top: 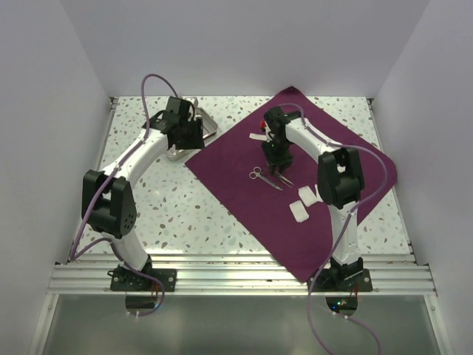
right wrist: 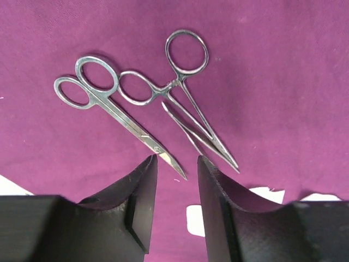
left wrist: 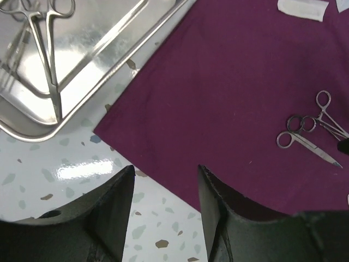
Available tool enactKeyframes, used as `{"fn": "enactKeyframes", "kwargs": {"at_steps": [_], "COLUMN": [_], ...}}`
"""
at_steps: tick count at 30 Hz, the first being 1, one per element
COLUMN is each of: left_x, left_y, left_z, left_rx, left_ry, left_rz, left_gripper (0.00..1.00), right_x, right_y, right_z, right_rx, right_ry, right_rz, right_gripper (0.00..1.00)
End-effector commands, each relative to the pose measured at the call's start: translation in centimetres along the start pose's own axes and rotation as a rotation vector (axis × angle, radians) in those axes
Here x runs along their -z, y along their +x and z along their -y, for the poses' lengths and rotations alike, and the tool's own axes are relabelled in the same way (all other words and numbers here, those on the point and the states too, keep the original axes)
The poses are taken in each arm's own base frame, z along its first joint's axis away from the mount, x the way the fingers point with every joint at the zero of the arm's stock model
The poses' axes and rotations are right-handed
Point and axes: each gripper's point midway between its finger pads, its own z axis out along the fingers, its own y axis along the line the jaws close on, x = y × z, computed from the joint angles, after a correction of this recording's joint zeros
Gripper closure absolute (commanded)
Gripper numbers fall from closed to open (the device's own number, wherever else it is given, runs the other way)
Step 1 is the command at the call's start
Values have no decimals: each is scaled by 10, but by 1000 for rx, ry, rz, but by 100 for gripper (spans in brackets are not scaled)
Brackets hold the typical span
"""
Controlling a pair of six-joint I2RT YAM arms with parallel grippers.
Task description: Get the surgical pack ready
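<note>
The plum-purple cloth lies as a diamond on the table. On it lie silver scissors and forceps, side by side. My right gripper hovers right over them, open, and in the right wrist view the tip of the scissors lies just ahead of its empty gap, with the forceps to the right. The steel tray sits off the cloth's left corner. My left gripper is open and empty above the cloth's edge near the tray, which holds more forceps.
Three white gauze pads lie on the cloth near the right arm. A small white packet lies on the cloth behind the right gripper. White walls close in the speckled table on three sides.
</note>
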Motion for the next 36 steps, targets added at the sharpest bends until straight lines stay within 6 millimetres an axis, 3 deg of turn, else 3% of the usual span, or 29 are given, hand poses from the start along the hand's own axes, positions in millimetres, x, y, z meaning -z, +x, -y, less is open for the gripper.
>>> {"fn": "enactKeyframes", "kwargs": {"at_steps": [1, 8, 16, 25, 28, 33, 36], "left_x": [11, 16, 16, 17, 19, 21, 24], "left_y": [-6, -6, -4, -7, -10, -11, -8], "left_z": [15, 19, 21, 25, 26, 39, 70], "left_rx": [33, 33, 32, 25, 30, 72, 142], "left_ry": [78, 102, 117, 131, 136, 197, 365], "left_rz": [33, 41, 29, 31, 34, 10, -35], "left_gripper": [47, 47, 47, 47, 47, 46, 46], "right_x": [-2, -20, -28, -39, -33, 8, 38], "right_y": [-11, 4, 6, 21, 20, 8, 0], "right_z": [6, 13, 15, 17, 17, 10, -3], "right_rx": [29, 29, 28, 28, 27, -13, -41], "right_ry": [27, 53, 62, 81, 82, 62, -9], "right_rz": [43, 1, -10, -41, -29, 45, 106], "right_gripper": [62, 66, 70, 88, 96, 100, 100]}}
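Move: The tweezers lie just under the right gripper, their middle about 2 cm ahead, 1 cm to its right and 3 cm below. Over them, about 3 cm ahead and 1 cm right of the gripper, is the hemostat; the scissors' middle is some 4 cm left and 1 cm ahead, and the nearest gauze pad 8 cm right and 4 cm back. From the left gripper the tweezers are roughly 22 cm right, 3 cm back and 14 cm below. Lower the right gripper about 2.5 cm, easing it 1.5 cm to the right, just beside the scissors' tip. Keep it pointing down and close the fingers from less than half open to fully shut, pinching the tweezers near the cloth, then just begin to lift. Meanwhile let the half-open left gripper drift about 3 cm to the right, away from the tray. ##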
